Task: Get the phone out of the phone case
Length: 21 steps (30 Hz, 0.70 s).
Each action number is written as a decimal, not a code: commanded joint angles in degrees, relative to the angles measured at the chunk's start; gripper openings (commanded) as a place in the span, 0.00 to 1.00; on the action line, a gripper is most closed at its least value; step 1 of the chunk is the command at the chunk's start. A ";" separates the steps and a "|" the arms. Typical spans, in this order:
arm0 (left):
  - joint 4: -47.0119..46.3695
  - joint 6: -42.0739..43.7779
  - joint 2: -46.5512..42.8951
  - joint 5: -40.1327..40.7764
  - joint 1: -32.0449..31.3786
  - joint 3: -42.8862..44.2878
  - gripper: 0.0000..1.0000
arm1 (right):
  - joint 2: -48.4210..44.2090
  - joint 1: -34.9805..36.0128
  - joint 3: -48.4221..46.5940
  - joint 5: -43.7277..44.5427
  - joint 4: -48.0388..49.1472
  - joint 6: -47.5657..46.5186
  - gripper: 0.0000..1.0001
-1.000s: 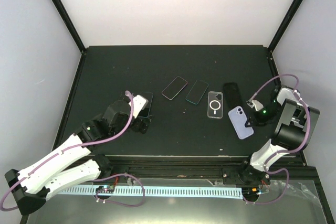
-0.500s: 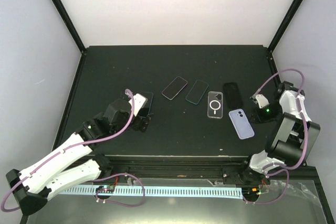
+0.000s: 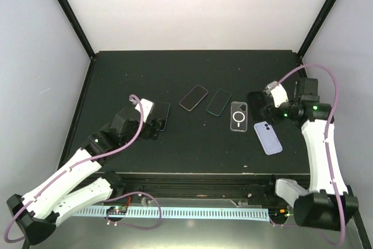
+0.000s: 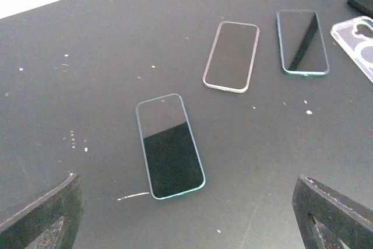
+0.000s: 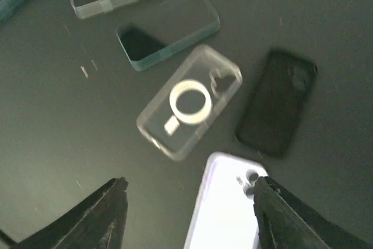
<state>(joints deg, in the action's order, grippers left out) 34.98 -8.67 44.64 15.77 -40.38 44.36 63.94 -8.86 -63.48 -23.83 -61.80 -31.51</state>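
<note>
A lavender phone case (image 3: 267, 137) lies back up at the right, its camera opening showing; it also shows in the right wrist view (image 5: 227, 202). I cannot tell whether a phone is inside. A clear case with a white ring (image 3: 239, 115) (image 5: 189, 102) and a black case (image 3: 256, 104) (image 5: 277, 103) lie beside it. My right gripper (image 3: 267, 114) (image 5: 192, 214) is open and empty, hovering over the lavender case's top end. My left gripper (image 3: 152, 126) (image 4: 186, 220) is open and empty, just short of a teal-edged phone (image 3: 162, 112) (image 4: 169, 146) lying screen up.
Two more bare phones lie screen up mid-table, one silver-edged (image 3: 193, 97) (image 4: 231, 56) and one teal-edged (image 3: 218, 102) (image 4: 302, 42). Black frame posts stand at the table's back corners. The table's right edge (image 3: 303, 103) is close behind the right arm.
The right arm has swung from the table's right edge up and leftward, out over the black and lavender cases. The left gripper has shifted slightly up and left. No object has moved.
</note>
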 commanded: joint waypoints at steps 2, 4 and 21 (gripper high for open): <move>-2.58 -2.58 -3.83 8.07 2.24 -0.44 0.99 | -9.94 9.15 4.38 -0.91 24.70 20.60 0.87; -2.80 -3.44 -5.16 12.07 2.58 -1.18 0.99 | -12.32 9.27 6.60 -4.56 32.01 25.09 1.00; -2.47 -6.35 -6.26 18.97 4.82 -1.12 0.99 | -23.61 9.20 18.62 11.00 44.17 34.94 1.00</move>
<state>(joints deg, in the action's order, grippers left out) 33.39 -14.44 38.35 33.45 -36.25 42.81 41.82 0.08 -44.73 -11.42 -20.82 2.94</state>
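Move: My right hand has just left the purple case, which lies about 4 cm back and 5 cm to its right, 16 cm below. At that same depth, the black case is some 13 cm ahead and 1 cm right, and the clear case about 8 cm ahead and 10 cm left. From my open, empty left hand, the blue-edged phone lies about 11 cm ahead, 1 cm right and 18 cm below. The pink-edged phone is some 10 cm beyond that phone and 17 cm right of it. I lift my empty right hand about 8 cm clear of the purple case and ease it forward, swinging left first and then back right. Its fingers spread from half to wide open as the wrist tips up some 35 degrees and turns clockwise. My left hand, still open, glides left about 7 cm and rises slightly, away from the blue-edged phone, turning counter-clockwise. ##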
